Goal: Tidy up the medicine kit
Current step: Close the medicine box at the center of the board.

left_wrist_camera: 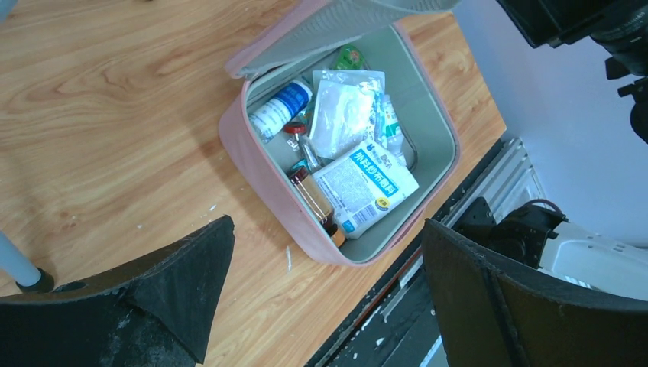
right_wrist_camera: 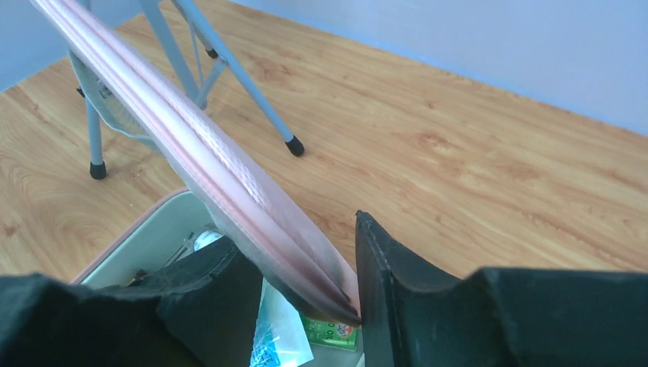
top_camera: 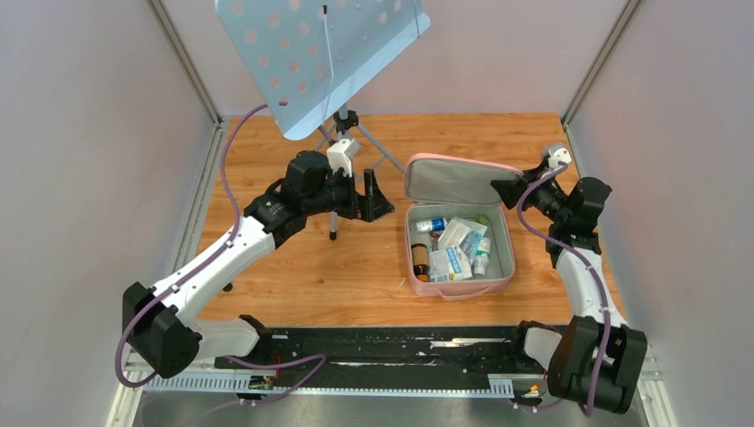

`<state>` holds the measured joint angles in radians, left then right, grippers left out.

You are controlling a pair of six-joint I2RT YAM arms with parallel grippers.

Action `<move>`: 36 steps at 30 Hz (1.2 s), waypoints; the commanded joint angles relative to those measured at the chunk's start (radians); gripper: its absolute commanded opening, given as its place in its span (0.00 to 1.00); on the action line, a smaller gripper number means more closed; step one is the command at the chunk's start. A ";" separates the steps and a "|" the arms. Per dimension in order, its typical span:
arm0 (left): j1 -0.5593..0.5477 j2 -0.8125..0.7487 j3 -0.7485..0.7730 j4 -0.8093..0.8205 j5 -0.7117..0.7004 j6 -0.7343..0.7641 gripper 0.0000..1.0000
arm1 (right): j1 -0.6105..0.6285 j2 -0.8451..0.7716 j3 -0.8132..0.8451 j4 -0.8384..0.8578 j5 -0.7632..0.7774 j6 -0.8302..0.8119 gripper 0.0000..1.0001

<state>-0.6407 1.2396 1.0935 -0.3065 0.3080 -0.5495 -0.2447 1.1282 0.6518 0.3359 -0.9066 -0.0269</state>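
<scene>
The pink medicine kit [top_camera: 458,289] lies open on the wooden table at the right, its lid [top_camera: 453,181] standing up at the far side. Inside the grey lining are blue-white packets [left_wrist_camera: 367,183], a white bottle [left_wrist_camera: 279,107] and a brown bottle [left_wrist_camera: 313,200]. My right gripper [top_camera: 502,191] is at the lid's right corner. In the right wrist view the lid edge [right_wrist_camera: 206,153] runs between its parted fingers [right_wrist_camera: 298,237], touching the right finger with a gap to the left one. My left gripper [top_camera: 378,200] hangs wide open left of the kit, holding nothing [left_wrist_camera: 327,229].
A pale blue perforated music stand [top_camera: 311,62] stands at the back on a tripod, its legs [right_wrist_camera: 237,73] to the left of the kit's lid. Grey walls enclose the table on the left, right and back. A black rail [top_camera: 373,342] runs along the near edge.
</scene>
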 commanded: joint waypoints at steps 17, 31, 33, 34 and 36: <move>-0.003 0.044 0.051 -0.002 0.051 0.035 1.00 | 0.004 -0.830 -0.104 -0.405 0.237 0.180 1.00; -0.113 0.259 0.152 -0.074 0.009 0.065 1.00 | 0.010 -0.484 0.180 -1.016 0.470 0.451 1.00; -0.119 0.332 0.197 -0.090 -0.011 0.061 1.00 | 0.010 -0.445 0.185 -1.082 0.594 0.492 1.00; -0.120 0.355 0.215 -0.106 -0.033 0.064 1.00 | 0.010 -0.440 0.180 -1.112 0.651 0.529 1.00; -0.120 0.418 0.274 -0.130 -0.080 0.082 1.00 | 0.010 -0.441 0.166 -1.160 0.714 0.603 1.00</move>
<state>-0.7612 1.5703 1.2701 -0.3824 0.3096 -0.5056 -0.2371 0.6960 0.8074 -0.6350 -0.4129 0.4114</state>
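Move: The open medicine box's middle is roughly 11 cm nearer the base than the right hand, about 9 cm to its left and 18 cm below; the fingers are at the right-hand edge of its raised lid. In the box, the white bottle lies about 12 cm back, 5 cm left, and the brown bottle some 13 cm back, 17 cm left, both around 18 cm down. From the left hand the box is about 17 cm right, 3 cm back and 20 cm below. Swing the right gripper back towards the base and up, some 14 cm, over the box with the lid's edge, spreading the fingers wide to free the lid. Then bring it down about 9 cm, a little forward and right, tipping the fingers down and turning clockwise. Late on, bring the open left gripper about 6 cm right and 6 cm down towards the box. ##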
